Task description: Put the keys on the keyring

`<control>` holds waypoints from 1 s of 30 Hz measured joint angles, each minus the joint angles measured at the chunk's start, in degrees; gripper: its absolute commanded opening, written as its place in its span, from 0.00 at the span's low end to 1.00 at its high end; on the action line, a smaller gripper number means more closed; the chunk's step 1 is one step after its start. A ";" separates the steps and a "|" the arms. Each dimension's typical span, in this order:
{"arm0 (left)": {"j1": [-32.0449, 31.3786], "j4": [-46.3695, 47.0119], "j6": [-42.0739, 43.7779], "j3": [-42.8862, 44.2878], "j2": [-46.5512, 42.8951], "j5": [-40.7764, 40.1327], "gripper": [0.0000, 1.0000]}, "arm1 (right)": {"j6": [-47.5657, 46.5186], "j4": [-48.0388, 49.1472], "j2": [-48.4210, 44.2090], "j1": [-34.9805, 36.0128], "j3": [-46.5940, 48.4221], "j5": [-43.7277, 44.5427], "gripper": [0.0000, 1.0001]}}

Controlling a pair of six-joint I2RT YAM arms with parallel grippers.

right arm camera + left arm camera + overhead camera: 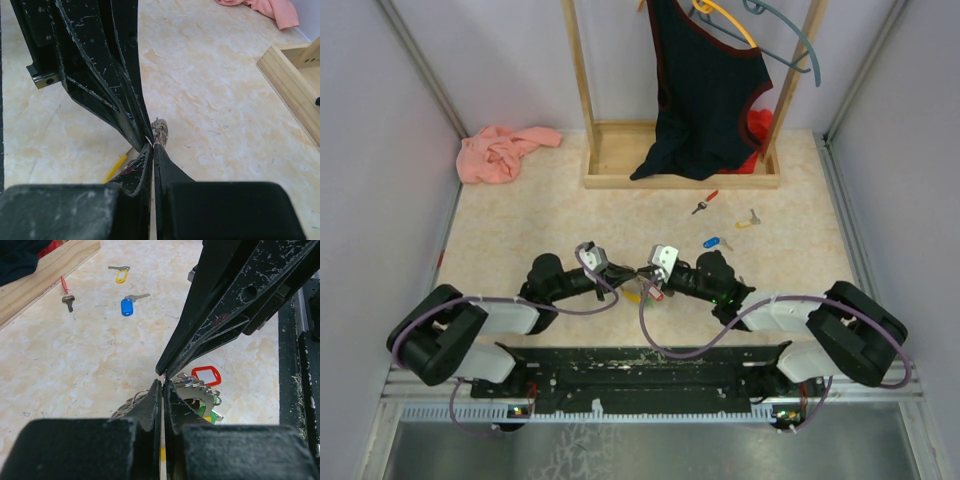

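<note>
The keyring [192, 390], a bunch of grey metal rings with red and green tags, hangs between my two grippers at the table's near middle [642, 290]. My left gripper [163, 382] is shut on a thin ring of it. My right gripper [152, 146] is shut on the same bunch, tip to tip with the left one [638, 274]. The ridged grey coil [161, 131] shows just beyond the tips. Three loose keys lie further out: a red key [705, 202], a yellow key [748, 219] and a blue key [716, 242]. They also show in the left wrist view: red [66, 290], yellow [120, 275], blue [128, 306].
A wooden clothes rack [620, 180] stands at the back with a dark garment [705, 90] hanging on it. A pink cloth [503, 150] lies at the back left. Grey walls close in both sides. The black base rail [650, 365] runs along the near edge.
</note>
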 measured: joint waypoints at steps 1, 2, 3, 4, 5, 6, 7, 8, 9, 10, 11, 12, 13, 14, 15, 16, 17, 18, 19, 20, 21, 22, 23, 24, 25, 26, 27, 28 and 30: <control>0.00 -0.20 0.02 0.00 -0.22 -0.04 0.01 | 0.07 -0.04 -0.11 0.02 0.00 0.00 0.00; -0.02 -0.42 0.11 0.00 -0.48 -0.07 0.01 | 0.09 -0.11 -0.31 0.02 0.00 0.00 0.00; -0.07 -0.63 0.22 0.00 -0.90 -0.13 0.01 | 0.11 -0.13 -0.52 0.02 0.00 0.00 0.03; -0.07 -0.90 0.39 0.00 -1.33 -0.13 0.01 | 0.24 -0.15 -0.79 0.02 0.00 0.00 0.06; -0.07 -1.07 0.61 0.00 -1.88 -0.13 0.01 | 0.46 -0.22 -1.18 0.02 0.00 0.00 0.10; -0.11 -1.20 0.79 0.00 -2.27 -0.13 0.01 | 0.55 -0.42 -1.64 0.02 0.00 0.02 0.13; -0.15 -1.64 1.14 0.00 -2.71 -0.48 0.01 | 0.76 -0.96 -2.43 0.02 0.00 0.07 0.15; -0.02 -2.78 1.70 -0.02 -3.13 -1.11 0.01 | 0.98 -1.46 -3.26 0.02 0.00 0.11 0.17; 0.07 -3.72 2.19 -0.02 -3.26 -1.57 0.01 | 1.09 -2.45 -4.50 0.02 0.17 0.33 0.20; 0.07 -4.50 2.67 -0.02 -3.39 -1.97 0.01 | 1.20 -3.28 -5.62 0.02 0.42 0.44 0.22; 0.09 -5.18 3.19 -0.02 -3.63 -2.14 0.01 | 1.46 -4.72 -7.10 0.02 0.92 0.74 0.24; 0.09 -6.16 3.91 -0.02 -4.11 -2.49 0.01 | 1.68 -5.84 -8.41 0.02 1.31 1.09 0.26; 0.09 -6.82 4.55 -0.02 -4.46 -2.54 0.01 | 2.08 -7.17 -9.84 0.02 1.73 1.49 0.28; 0.09 -7.54 5.20 -0.02 -4.79 -2.54 0.01 | 2.49 -9.14 -11.54 0.02 2.23 2.08 0.29; 0.09 -8.39 5.99 -0.02 -5.11 -2.54 0.01 | 2.95 -10.71 -12.66 0.02 2.64 2.49 0.30; 0.09 -9.14 6.56 -0.02 -5.35 -2.49 0.01 | 3.52 -12.72 -13.88 0.02 3.21 3.10 0.31; 0.11 -9.94 7.32 -0.02 -5.60 -2.45 0.01 | 3.93 -14.60 -14.73 0.02 3.76 3.72 0.32; 0.13 -10.51 7.89 -0.02 -5.88 -2.38 0.01 | 4.48 -16.94 -15.47 0.02 4.42 4.37 0.33; 0.17 -10.99 8.44 -0.02 -6.19 -2.21 0.01 | 4.98 -19.41 -15.93 0.02 5.01 5.07 0.34; 0.17 -11.45 8.98 -0.02 -6.54 -1.97 0.01 | 5.51 -21.62 -16.24 0.02 5.64 5.73 0.35; 0.17 -11.89 9.44 -0.02 -6.91 -1.68 0.01 | 6.03 -23.74 -16.46 0.00 6.12 6.47 0.37; 0.17 -12.28 9.86 -0.02 -7.28 -1.38 0.01 | 6.62 -26.40 -16.63 0.00 6.73 7.39 0.38; 0.17 -12.68 10.23 -0.02 -7.63 -1.07 0.01 | 7.19 -28.72 -16.74 -0.09 7.19 8.11 0.39; 0.17 -12.94 10.56 -0.02 -7.89 -0.85 0.01 | 8.00 -31.32 -16.81 -0.37 7.89 8.87 0.39; 0.17 -13.18 10.93 -0.02 -8.17 -0.59 0.01 | 8.50 -33.53 -16.81 -0.55 8.33 9.49 0.40; 0.17 -13.40 11.17 -0.02 -8.44 -0.35 0.01 | 9.18 -36.13 -16.81 -0.96 9.03 10.14 0.40; 0.17 -13.53 11.37 -0.02 -8.61 -0.11 0.01 | 9.90 -38.21 -16.81 -1.46 9.55 10.78 0.40; 0.17 -13.60 11.52 -0.02 -8.66 0.13 0.01 | 10.58 -40.22 -16.79 -2.16 10.12 11.34 0.40; 0.17 -13.86 11.91 -0.02 -8.66 0.57 0.01 | 12.09 -43.69 -16.63 -4.07 11.13 12.22 0.41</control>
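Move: Both grippers meet fingertip to fingertip at the top of the keyring, whose loaded coil and tags hang about 5 cm below them and 1 cm back. The blue-tagged key on the table lies some 17 cm right of the right hand, 7 cm ahead and 12 cm down. At that height from the same hand, the far red-tagged key is 15 cm right and 17 ahead, the far yellow-tagged key 25 right and 13 ahead. From the left hand the blue-tagged key is about 18 cm right and 7 ahead. The right fingers let go of the keyring's metal at the left fingertips and open to nearly half, first lifting about 6 cm, then sweeping some 7 cm right towards the blue-tagged key while sinking most of that rise; the wrist swings clockwise and tips the fingers downward. The left keeps its closed pinch on the keyring, easing about 1 cm left with a slight roll. ##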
